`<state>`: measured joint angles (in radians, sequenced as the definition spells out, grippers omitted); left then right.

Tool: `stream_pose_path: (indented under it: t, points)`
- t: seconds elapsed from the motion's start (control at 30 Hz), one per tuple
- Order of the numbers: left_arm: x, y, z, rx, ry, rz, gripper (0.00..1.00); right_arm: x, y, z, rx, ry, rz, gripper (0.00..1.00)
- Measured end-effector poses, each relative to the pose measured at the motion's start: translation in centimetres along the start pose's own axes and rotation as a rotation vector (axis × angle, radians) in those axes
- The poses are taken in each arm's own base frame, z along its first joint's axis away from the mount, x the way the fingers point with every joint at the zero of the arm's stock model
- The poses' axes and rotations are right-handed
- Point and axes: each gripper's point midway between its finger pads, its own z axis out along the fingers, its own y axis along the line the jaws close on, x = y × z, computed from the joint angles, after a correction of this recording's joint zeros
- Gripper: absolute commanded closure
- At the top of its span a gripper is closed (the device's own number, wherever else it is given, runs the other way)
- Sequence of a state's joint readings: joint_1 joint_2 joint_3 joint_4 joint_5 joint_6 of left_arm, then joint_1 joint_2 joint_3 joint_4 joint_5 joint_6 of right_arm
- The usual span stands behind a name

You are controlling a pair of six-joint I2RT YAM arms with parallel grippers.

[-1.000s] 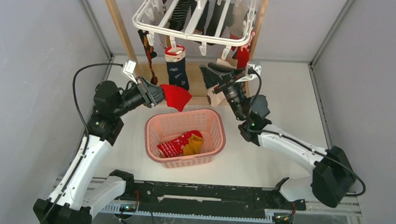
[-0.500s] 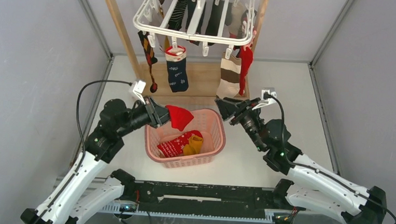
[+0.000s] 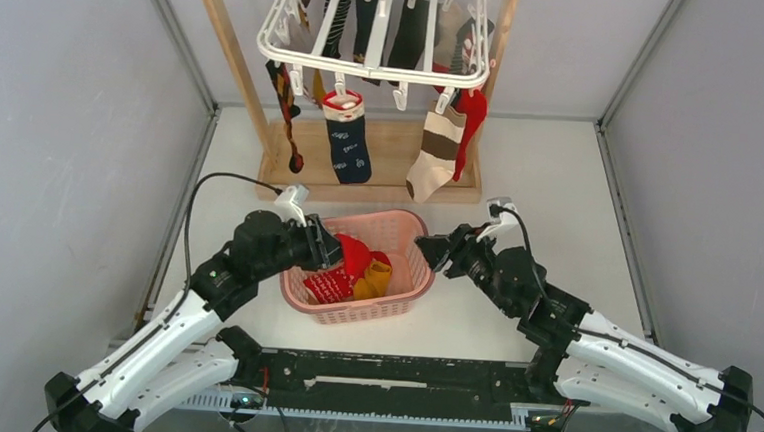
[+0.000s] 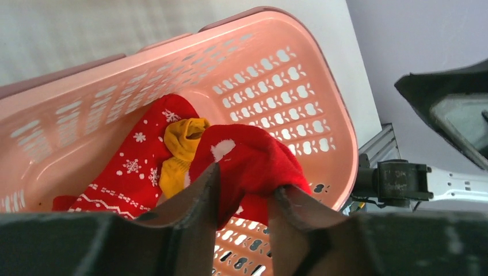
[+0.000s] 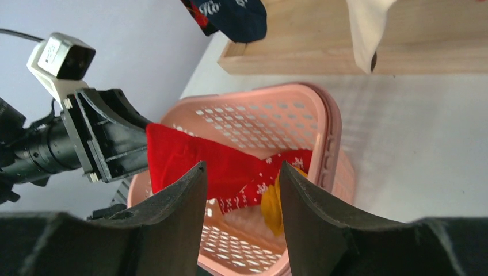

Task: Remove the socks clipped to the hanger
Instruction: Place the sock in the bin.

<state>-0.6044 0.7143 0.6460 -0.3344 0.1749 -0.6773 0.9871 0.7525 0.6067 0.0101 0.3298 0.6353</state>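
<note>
The white hanger (image 3: pixel 367 73) hangs from the wooden stand with several socks clipped to it: a navy one (image 3: pixel 347 142), a brown-banded one (image 3: pixel 432 154), a red one (image 3: pixel 472 116) and an argyle one (image 3: pixel 287 105). My left gripper (image 3: pixel 328 251) reaches over the left rim of the pink basket (image 3: pixel 362 315). Its jaws have parted, and a plain red sock (image 4: pixel 253 161) still hangs across the fingertips (image 4: pixel 207 184). My right gripper (image 3: pixel 434 251) hovers open and empty at the basket's right rim. A red snowflake sock (image 3: pixel 329 285) and a mustard sock (image 3: pixel 376 274) lie in the basket.
The tall wooden stand (image 3: pixel 230 51) rises at the back with its flat base (image 3: pixel 391 159) on the table. Grey walls close in on both sides. The black rail with the arm bases runs along the near edge.
Both arms have drawn back from the hanger and come down to the basket. The left carried the red sock over the rim and its jaws have opened wider. The hanger swings slightly.
</note>
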Motion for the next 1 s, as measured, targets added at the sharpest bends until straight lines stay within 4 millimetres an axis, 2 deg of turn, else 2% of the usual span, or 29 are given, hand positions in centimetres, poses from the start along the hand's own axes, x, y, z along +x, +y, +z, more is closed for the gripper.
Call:
stream_pose_path:
  t: [0.13, 0.23, 0.27, 0.3, 0.37, 0.7, 1.0]
  points:
    - [0.7, 1.0, 0.8, -0.047, 0.018, 0.009, 0.48, 1.3, -0.7, -0.4, 0.032, 0.043, -0.019, 0.44]
    - [1.0, 1.9, 1.3, -0.086, 0.030, 0.014, 0.38, 1.6, -1.3, -0.6, 0.056, 0.054, -0.029, 0.44]
    - [1.1, 2.1, 1.5, -0.097, 0.032, 0.019, 0.32, 1.6, -1.4, -0.7, 0.061, 0.052, -0.030, 0.44]
    - [1.1, 2.3, 1.6, -0.105, 0.032, 0.022, 0.17, 1.6, -1.6, -0.8, 0.065, 0.051, -0.031, 0.44]
    - [1.2, 2.7, 1.8, -0.122, 0.036, 0.029, 0.01, 1.7, -2.0, -1.1, 0.075, 0.047, -0.033, 0.44]
    - [1.5, 3.4, 1.8, -0.163, 0.037, 0.048, 0.00, 2.0, -3.7, -2.1, 0.112, 0.030, -0.036, 0.43]
    - [0.9, 1.6, -0.1, -0.117, 0.016, 0.074, 0.00, 1.5, -4.7, -2.6, 0.144, 0.018, -0.039, 0.41]
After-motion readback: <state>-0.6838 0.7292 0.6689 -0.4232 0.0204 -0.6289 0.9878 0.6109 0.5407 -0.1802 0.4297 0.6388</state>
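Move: The left hand still holds the red sock over the pink bin, whose middle lies about 6 cm to its right, some 2 cm ahead and 12 cm below. In the bin, the snowflake sock lies almost straight under that hand, about 17 cm down and 1 cm right; the yellow sock is some 9 cm right and equally low. For the right hand, the bin's middle is about 14 cm left, 1 cm ahead and 16 cm below. Left dips 4 cm over the bin, opens wide, releases the red sock, then rises; right eases right and down. ##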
